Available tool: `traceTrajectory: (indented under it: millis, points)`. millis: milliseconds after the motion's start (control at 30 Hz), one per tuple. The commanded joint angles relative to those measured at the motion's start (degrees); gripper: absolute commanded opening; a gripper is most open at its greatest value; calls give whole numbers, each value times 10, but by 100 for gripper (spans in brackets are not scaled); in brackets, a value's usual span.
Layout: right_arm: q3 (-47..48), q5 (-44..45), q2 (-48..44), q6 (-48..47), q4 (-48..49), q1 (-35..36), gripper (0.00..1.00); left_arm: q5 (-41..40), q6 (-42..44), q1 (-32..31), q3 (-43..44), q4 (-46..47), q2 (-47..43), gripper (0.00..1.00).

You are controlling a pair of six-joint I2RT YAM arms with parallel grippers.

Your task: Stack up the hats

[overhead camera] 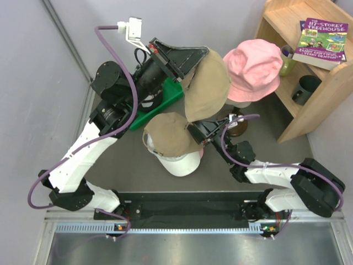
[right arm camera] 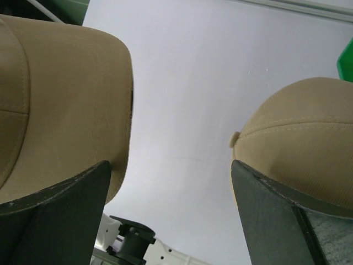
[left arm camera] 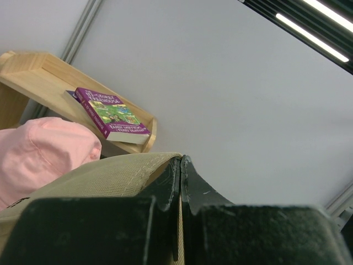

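Observation:
My left gripper [overhead camera: 185,62] is raised at the back and shut on the edge of a tan hat [overhead camera: 207,83], which hangs in the air. In the left wrist view the jaws [left arm camera: 181,160] pinch this tan fabric [left arm camera: 110,176]. A second tan hat [overhead camera: 170,135] rests on a white hat [overhead camera: 185,161] on the table. A pink hat [overhead camera: 252,69] sits raised on a stand at the back right. My right gripper [overhead camera: 194,131] stands open beside the stacked tan hat; between its fingers [right arm camera: 171,165] there is nothing, and tan fabric [right arm camera: 55,99] shows on either side.
A green bin [overhead camera: 162,102] lies under the left arm. A wooden shelf [overhead camera: 325,83] at the right holds a purple book [overhead camera: 321,41], a green mug [overhead camera: 287,59] and a dark cup [overhead camera: 306,88]. A round wooden knob stand [overhead camera: 238,126] is beside the right wrist.

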Motion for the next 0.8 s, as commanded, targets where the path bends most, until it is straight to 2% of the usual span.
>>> traceTrajectory:
  millis: [0, 600, 767]
  points:
    - [31, 0, -13, -25, 248, 6, 89, -14, 3, -5, 9, 43, -13, 0]
    - [122, -19, 4, -4, 254, 6, 88, -19, 9, -10, 5, 62, -23, 0]
    - [121, -9, -6, 0, 254, 9, 86, -46, 46, -9, -1, 51, -39, 0]
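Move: The left hand still holds the tan cap, whose middle hangs some 12 cm below its grip and roughly 2 cm back, level sideways. From the open right hand that middle is about 14 cm above, 4 cm ahead and level sideways. The cap stack lies about 10 cm left, level fore-and-aft and 9 cm lower; the pink hat is some 20 cm ahead, 25 cm right and 5 cm higher. The right hand rises about 7.5 cm, fingers open, towards the hanging tan cap in the still-pinching left hand. ##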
